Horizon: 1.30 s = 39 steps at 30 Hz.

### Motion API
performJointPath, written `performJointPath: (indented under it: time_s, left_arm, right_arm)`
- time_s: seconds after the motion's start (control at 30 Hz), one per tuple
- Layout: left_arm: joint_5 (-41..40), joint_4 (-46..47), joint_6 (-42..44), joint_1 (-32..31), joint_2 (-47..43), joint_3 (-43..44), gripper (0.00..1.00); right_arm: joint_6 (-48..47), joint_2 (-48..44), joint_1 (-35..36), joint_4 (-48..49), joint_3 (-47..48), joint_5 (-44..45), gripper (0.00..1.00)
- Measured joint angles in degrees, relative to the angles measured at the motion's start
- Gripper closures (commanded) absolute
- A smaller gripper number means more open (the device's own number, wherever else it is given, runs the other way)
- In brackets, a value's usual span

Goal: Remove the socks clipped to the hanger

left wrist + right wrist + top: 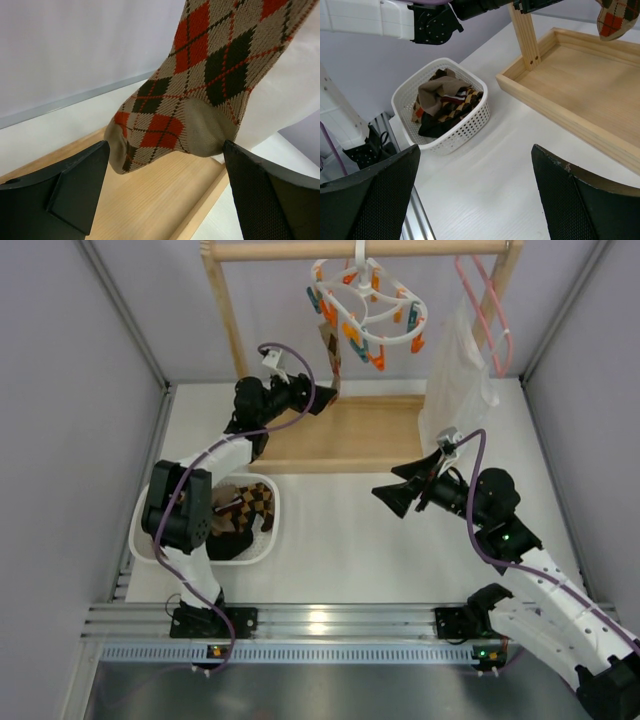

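One tan argyle sock [331, 358] with red and dark diamonds hangs from a clip of the white ring hanger [366, 304] on the wooden rail. In the left wrist view this sock [200, 90] fills the upper middle, and its toe and heel dangle near the line between my fingers. My left gripper [165, 182] is open, one finger on each side near the sock, with no grip on it. From above, the left gripper [322, 398] sits just left of the sock's lower end. My right gripper [388, 485] is open and empty over the table, as its wrist view shows [475, 192].
A white perforated basket [268, 540] at the left holds several argyle socks [445, 102]. The wooden rack base [360, 435] lies below the hanger. A pink hanger [487, 310] with a white translucent garment [458, 380] hangs at the right.
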Motion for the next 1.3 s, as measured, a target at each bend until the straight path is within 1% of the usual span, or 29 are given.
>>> performJointPath:
  time_s: [0.2, 0.6, 0.77, 0.87, 1.0, 1.1, 1.13, 1.2, 1.23, 1.27, 1.3]
  left_arm:
    - [-2.1, 0.5, 0.0, -0.3, -2.4, -1.1, 0.02]
    - [-2.3, 1.0, -0.7, -2.2, -2.5, -0.1, 0.02]
    - [-5.6, 0.9, 0.4, -4.4, -6.3, -3.9, 0.02]
    - [-7.8, 1.9, 1.7, -5.3, -7.3, -3.7, 0.02]
    - [-10.6, 2.3, 3.3, -4.9, -5.9, -1.6, 0.02]
    - [-11.6, 2.4, 3.3, -4.0, -3.1, 0.5, 0.11]
    - [-11.8, 2.4, 3.3, -3.7, -2.3, 0.8, 0.21]
    - [-11.9, 2.3, 3.3, -3.3, -0.9, 1.0, 0.34]
    - [-12.0, 2.3, 3.5, -3.2, -0.4, 1.0, 0.42]
    - [-12.3, 2.1, 3.7, -3.2, 0.0, 1.0, 0.55]
    - [-12.7, 2.1, 4.0, -3.3, 0.3, 1.0, 0.6]
  right_arm:
    - [0.0, 0.0, 0.0, 0.0, 0.0, -0.2, 0.12]
    - [0.0, -0.2, 0.0, -0.1, 0.0, -0.2, 0.12]
    - [0.0, -0.3, 0.0, -0.1, 0.0, -0.2, 0.12]
    - [0.0, -0.7, 0.0, -0.1, 0.0, -0.2, 0.12]
    - [0.0, -1.6, 0.0, -0.2, 0.0, -0.2, 0.12]
    - [0.0, -2.1, 0.0, -0.3, 0.0, -0.2, 0.12]
    - [0.0, -2.2, 0.0, -0.3, 0.0, -0.2, 0.12]
    - [0.0, -2.2, 0.0, -0.3, 0.0, -0.2, 0.12]
    - [0.0, -2.2, 0.0, -0.3, 0.0, -0.2, 0.12]
    - [0.0, -2.2, 0.0, -0.3, 0.0, -0.2, 0.11]
    - [0.0, -2.2, 0.0, -0.3, 0.0, -0.2, 0.12]
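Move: The argyle sock hangs from its clip with its toe end just past the left fingertips; its middle is about 4 cm ahead, 4 cm to the right and 8 cm above the left hand. The hanger's middle is roughly 12 cm right, 4 cm ahead and 20 cm up. The white cloth hangs some 28 cm right and 5 cm ahead, about level in height. From the right hand the sock lies about 27 cm ahead, 11 cm left and 8 cm higher. At the sock's dangling foot the open left hand first backs off about 3 cm, drifting 2 cm right while rising to some 5 cm, then swings forward about 5 cm and dips nearly 4 cm to bring the foot between its pads. It turns some 10 degrees counter-clockwise and tips slightly up, the fingers closing to about half at the end. ##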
